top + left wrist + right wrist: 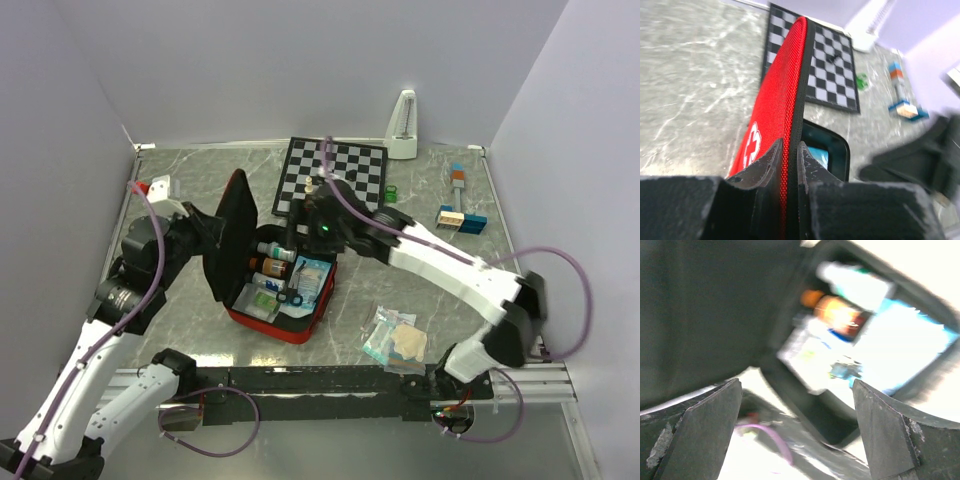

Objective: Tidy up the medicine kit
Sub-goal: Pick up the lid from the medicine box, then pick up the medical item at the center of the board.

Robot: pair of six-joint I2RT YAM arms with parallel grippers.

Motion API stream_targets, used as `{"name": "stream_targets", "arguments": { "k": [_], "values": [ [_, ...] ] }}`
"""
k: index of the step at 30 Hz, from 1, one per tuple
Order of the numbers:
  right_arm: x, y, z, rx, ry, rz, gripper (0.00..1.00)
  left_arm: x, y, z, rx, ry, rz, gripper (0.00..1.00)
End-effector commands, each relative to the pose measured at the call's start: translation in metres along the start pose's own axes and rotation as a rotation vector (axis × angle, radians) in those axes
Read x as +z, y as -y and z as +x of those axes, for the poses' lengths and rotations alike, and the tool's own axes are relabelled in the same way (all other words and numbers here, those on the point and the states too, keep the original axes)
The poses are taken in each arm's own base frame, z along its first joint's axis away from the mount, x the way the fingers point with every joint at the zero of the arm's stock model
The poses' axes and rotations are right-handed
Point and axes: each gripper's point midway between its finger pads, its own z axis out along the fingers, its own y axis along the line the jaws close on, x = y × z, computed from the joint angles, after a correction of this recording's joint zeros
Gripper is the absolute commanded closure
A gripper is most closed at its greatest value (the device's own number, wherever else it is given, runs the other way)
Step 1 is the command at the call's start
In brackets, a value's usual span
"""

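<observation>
The medicine kit (300, 325) lies open in the middle of the table, a red zip case with black lining. Its lid (236, 225) stands upright. My left gripper (222, 232) is shut on the lid's edge; in the left wrist view the fingers (767, 160) pinch the red rim (785, 95) beside the white cross emblem (753, 145). My right gripper (295, 240) hovers over the kit's open tray, wide open and holding nothing. In the right wrist view the right gripper (797, 405) frames the tray, with an orange bottle (840, 315), a white bottle and blue-white packets inside.
A black-and-white chessboard (333, 172) lies just behind the kit. A white metronome (403, 127) stands at the back wall. A small green item (391, 191) and blue blocks (460, 218) sit at the right. Plastic packets (397, 340) lie near the front edge.
</observation>
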Motion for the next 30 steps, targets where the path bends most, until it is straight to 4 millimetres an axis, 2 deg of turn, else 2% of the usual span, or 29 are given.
{"name": "stream_targets", "arguments": {
  "k": [1, 3, 8, 12, 16, 21, 27, 30],
  "values": [
    [-0.054, 0.094, 0.005, -0.158, 0.103, 0.282, 0.03, -0.013, -0.027, -0.007, -0.124, 0.087, -0.146, 0.99],
    [-0.062, 0.129, 0.025, -0.164, 0.084, 0.354, 0.04, -0.015, -0.037, -0.002, -0.153, 0.088, -0.193, 0.99],
    [-0.071, 0.196, 0.074, -0.131, -0.007, 0.516, 0.07, -0.021, -0.051, 0.009, -0.193, 0.097, -0.243, 0.99],
    [-0.073, 0.226, 0.100, -0.093, -0.069, 0.584, 0.12, -0.026, -0.055, 0.010, -0.196, 0.116, -0.245, 0.99],
    [-0.071, 0.236, 0.125, -0.064, -0.145, 0.586, 0.19, -0.025, -0.057, 0.016, -0.194, 0.098, -0.248, 0.99],
    [-0.066, 0.249, 0.155, -0.034, -0.226, 0.588, 0.18, -0.021, -0.056, 0.021, -0.196, 0.093, -0.229, 0.99],
    [-0.049, 0.259, 0.175, -0.018, -0.289, 0.597, 0.21, -0.016, -0.055, 0.029, -0.189, 0.069, -0.219, 0.99],
    [-0.042, 0.261, 0.180, -0.015, -0.313, 0.601, 0.29, -0.017, -0.055, 0.030, -0.187, 0.067, -0.215, 0.99]
  ]
}}
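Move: My left hand already grips the raised lid by its rim, the lid's middle about 3 cm ahead, 2 cm right and 10 cm below it; the open case lies some 13 cm right, 2 cm back and 26 cm down. My empty right hand is over that case, whose middle is roughly 3 cm left and 19 cm below. The zip bags lie about 24 cm right of my right hand, 15 cm back and 24 cm lower. I sweep my open right hand away from the case, first quickly to the right, then down and back towards the zip bags, some 22 cm right and 21 cm down, swinging the fingers to point steeply down and narrowing them a little. Meanwhile my left hand keeps its pinch on the lid's rim and draws it about 4 cm left, wrist turning counter-clockwise, then holds. ##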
